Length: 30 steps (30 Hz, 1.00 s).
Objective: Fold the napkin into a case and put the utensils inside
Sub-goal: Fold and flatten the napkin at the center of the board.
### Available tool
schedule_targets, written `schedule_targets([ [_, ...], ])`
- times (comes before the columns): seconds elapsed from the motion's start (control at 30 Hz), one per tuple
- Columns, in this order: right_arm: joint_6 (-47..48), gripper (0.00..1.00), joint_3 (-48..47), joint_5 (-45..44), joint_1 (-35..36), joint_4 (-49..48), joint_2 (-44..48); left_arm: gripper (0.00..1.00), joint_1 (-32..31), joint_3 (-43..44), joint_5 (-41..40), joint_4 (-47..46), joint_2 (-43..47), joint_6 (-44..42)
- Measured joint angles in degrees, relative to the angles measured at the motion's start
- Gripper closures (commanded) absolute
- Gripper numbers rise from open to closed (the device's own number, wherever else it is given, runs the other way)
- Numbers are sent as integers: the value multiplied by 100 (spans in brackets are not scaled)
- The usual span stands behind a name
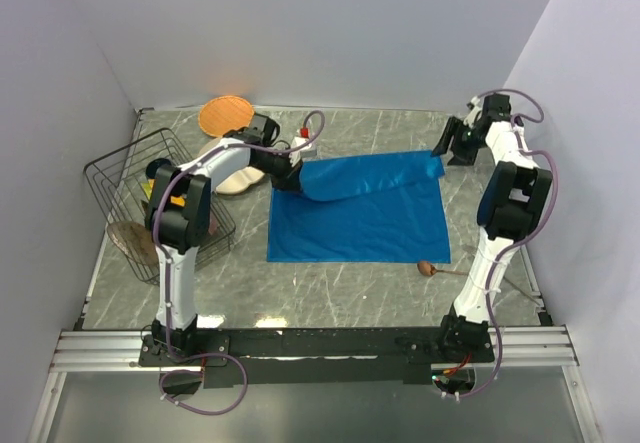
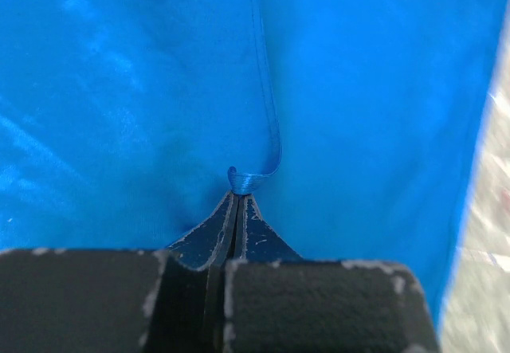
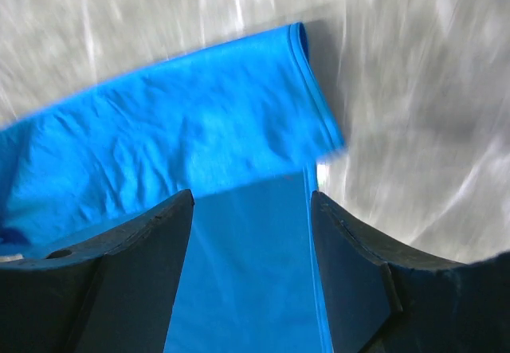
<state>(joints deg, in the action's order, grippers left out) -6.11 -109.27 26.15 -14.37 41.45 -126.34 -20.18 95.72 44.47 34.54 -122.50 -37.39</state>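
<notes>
The blue napkin (image 1: 360, 213) lies spread on the marble table, its far edge lifted and rolled toward the front. My left gripper (image 1: 290, 178) is shut on the napkin's far left corner. In the left wrist view its fingertips (image 2: 237, 201) pinch a small loop of hem, and blue cloth (image 2: 119, 90) fills the view. My right gripper (image 1: 450, 148) hovers at the far right corner, open. Between its spread fingers (image 3: 151, 241) I see the folded flap (image 3: 199, 146) lying below, with nothing pinched. A wooden spoon (image 1: 428, 268) rests beside the napkin's front right corner.
A black wire basket (image 1: 150, 193) stands at the left, with a brown plate (image 1: 130, 238) by it. An orange plate (image 1: 225, 115) and a pale plate (image 1: 235, 178) lie at the back left. The small white piece with a red top (image 1: 303, 128) is my left wrist's camera.
</notes>
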Motion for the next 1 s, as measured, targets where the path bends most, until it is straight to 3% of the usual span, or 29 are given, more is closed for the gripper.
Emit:
schedule_targets([
  [0.27, 503, 35, 1558, -264, -15, 313, 1261, 99, 83, -363, 304, 1285, 638, -1508],
  [0.57, 984, 58, 2074, -667, -68, 723, 1665, 99, 146, -1058, 210, 1499, 922, -2039],
  [1.0, 1362, 55, 2796, -881, -68, 1416, 1556, 99, -74, -2050, -129, 1049, 1696, -2063],
])
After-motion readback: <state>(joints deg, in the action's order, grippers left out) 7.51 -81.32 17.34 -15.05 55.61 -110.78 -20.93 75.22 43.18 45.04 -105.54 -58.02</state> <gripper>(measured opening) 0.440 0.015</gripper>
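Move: Pinched in the left hand is the far left corner of the napkin, already half folded over; the napkin's near left corner lies about 22 cm back, 10 cm left and 4 cm lower. The divided plate is some 20 cm left and 8 cm farther out than that hand. Beside the open right hand, the flap's loose right corner is roughly 2 cm back and 3 cm below; the napkin's near right corner lies 35 cm straight back. Drawing the pinched corner back about 11 cm and slightly left towards the napkin's near left corner, the left hand keeps its grip and turns a little clockwise. The right hand travels back some 18 cm along the napkin's right edge, sinking late towards the cloth as its fingers tip steeper down and partly close; whether they touch the flap can't be made out. ##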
